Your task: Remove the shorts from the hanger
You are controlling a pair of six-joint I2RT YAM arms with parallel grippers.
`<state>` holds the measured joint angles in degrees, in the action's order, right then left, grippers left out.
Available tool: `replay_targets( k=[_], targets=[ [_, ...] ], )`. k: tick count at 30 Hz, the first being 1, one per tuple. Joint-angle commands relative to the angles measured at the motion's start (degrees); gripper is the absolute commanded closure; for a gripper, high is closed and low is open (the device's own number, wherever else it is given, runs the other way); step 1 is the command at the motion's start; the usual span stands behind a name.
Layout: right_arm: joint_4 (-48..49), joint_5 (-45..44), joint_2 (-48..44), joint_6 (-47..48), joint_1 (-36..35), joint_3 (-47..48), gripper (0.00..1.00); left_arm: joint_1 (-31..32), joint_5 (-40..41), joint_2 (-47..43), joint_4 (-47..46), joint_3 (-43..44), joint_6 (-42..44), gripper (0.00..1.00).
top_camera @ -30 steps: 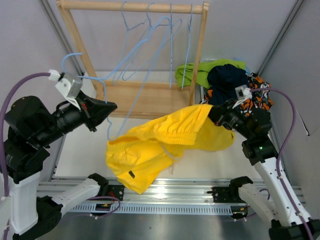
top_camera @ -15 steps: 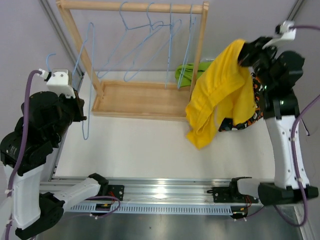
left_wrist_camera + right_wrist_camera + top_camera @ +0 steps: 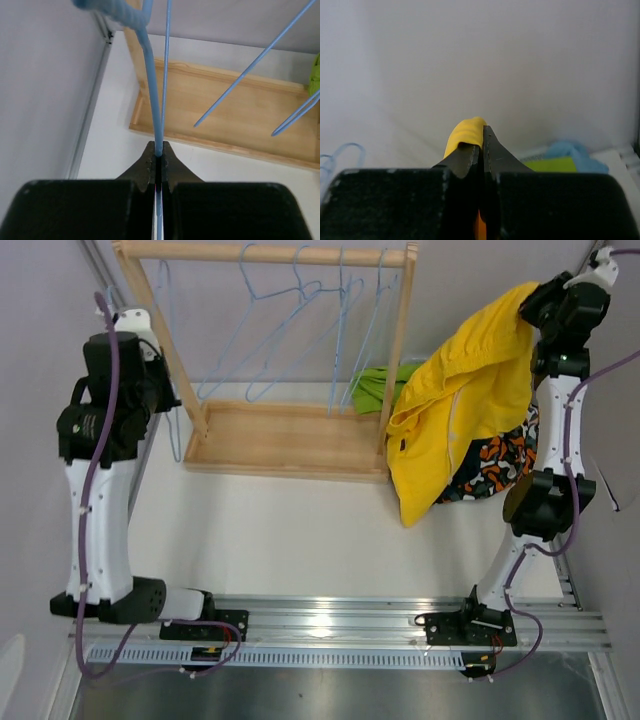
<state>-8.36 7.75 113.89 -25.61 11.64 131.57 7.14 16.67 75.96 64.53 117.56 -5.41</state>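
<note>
The yellow shorts (image 3: 450, 410) hang free of any hanger from my right gripper (image 3: 528, 298), which is shut on their top edge high at the back right. In the right wrist view a yellow fold (image 3: 465, 132) bulges over the closed right gripper (image 3: 481, 137). The shorts' lower end drapes over the patterned shorts (image 3: 490, 465); lime green shorts (image 3: 375, 385) lie behind them. My left gripper (image 3: 155, 365) is shut on a bare light blue hanger (image 3: 172, 430) beside the rack's left post. In the left wrist view the hanger wire (image 3: 152, 100) runs up from the closed left gripper (image 3: 159, 147).
The wooden rack has a top bar (image 3: 270, 253) carrying several bare blue hangers (image 3: 300, 330) and a tray base (image 3: 280, 440). The heap of shorts lies right of the rack, with a light blue pair (image 3: 565, 149) seen past the right gripper. Metal frame rails border the table.
My right arm has swung up and back to the right, lifting the yellow shorts off the hanger. My left arm has sunk a little and carried the bare hanger over to the rack's left post.
</note>
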Motion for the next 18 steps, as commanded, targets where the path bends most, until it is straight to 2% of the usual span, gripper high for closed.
replay_targets(
  k=[1,2,3,4,5,7,8,12,18],
  targets=[
    [4.4,-1.51,-0.68,-3.22,0.75,-6.29,1.0,-1.25,-8.82,4.45,-3.71,3.98,0.58,1.0],
    [4.67,-1.51,-1.81,-4.01,0.75,-11.89,0.9,-1.25,-9.63,5.24,-4.15,4.0,0.49,1.0],
    [4.15,-1.68,-2.35,-4.8,0.84,-14.38,0.38,-1.25,-10.33,6.9,-4.93,4.87,0.57,1.0],
    [3.1,-1.94,-2.87,-5.85,0.93,-16.5,0.23,-1.25,-11.29,8.05,-5.29,5.22,0.84,1.0],
    [0.91,-2.12,-4.01,-8.21,1.02,-20.7,0.15,-1.25,-12.44,9.28,-5.29,8.27,1.1,1.0],
    [2.02,-0.12,-6.21,-10.16,0.93,-27.38,0.14,-1.25,-13.32,14.0,-4.16,11.1,1.54,1.0],
    [5.95,0.51,-9.7,-11.04,0.76,-36.03,0.14,-1.25,-13.94,15.86,-3.46,12.68,1.89,1.0],
    [16.35,1.21,-19.63,-12.63,-1.7,-55.56,0.13,-1.25,-13.77,21.5,-4.42,20.25,2.16,1.0],
    [18.38,2.45,-29.76,-9.55,-4.95,-69.84,0.14,-1.25,-16.23,26.16,-10.38,23.94,0.4,1.0]
  ],
)
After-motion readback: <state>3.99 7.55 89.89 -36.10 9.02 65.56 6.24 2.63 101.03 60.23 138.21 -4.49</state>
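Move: The basket with its heap of shorts lies almost under the right hand, about 8 cm to its left, a couple farther out and some 38 below. Of the heap, the orange-black shorts stick out about 13 cm back of the hand and 1 to its left; the green ones lie 29 to its left, 5 farther out. For the hanger in the left hand, the rail's left stretch is roughly 30 cm ahead, 4 right and 13 up; the left post stands 9 left, as far ahead, the nearest hung hanger 27 ahead, 16 right. The yellow shorts, pinched at the waistband, are swung down by the right hand, which opens wide early in the plunge and lets go; it sinks nearly 30 cm, tipping some 30 degrees further down, then draws back about 12 cm and a little left, just starting to rise at the end. Meanwhile the still-pinched hanger is carried by the left hand about 13 cm forward and 5 right towards the rail, turning slightly clockwise. ##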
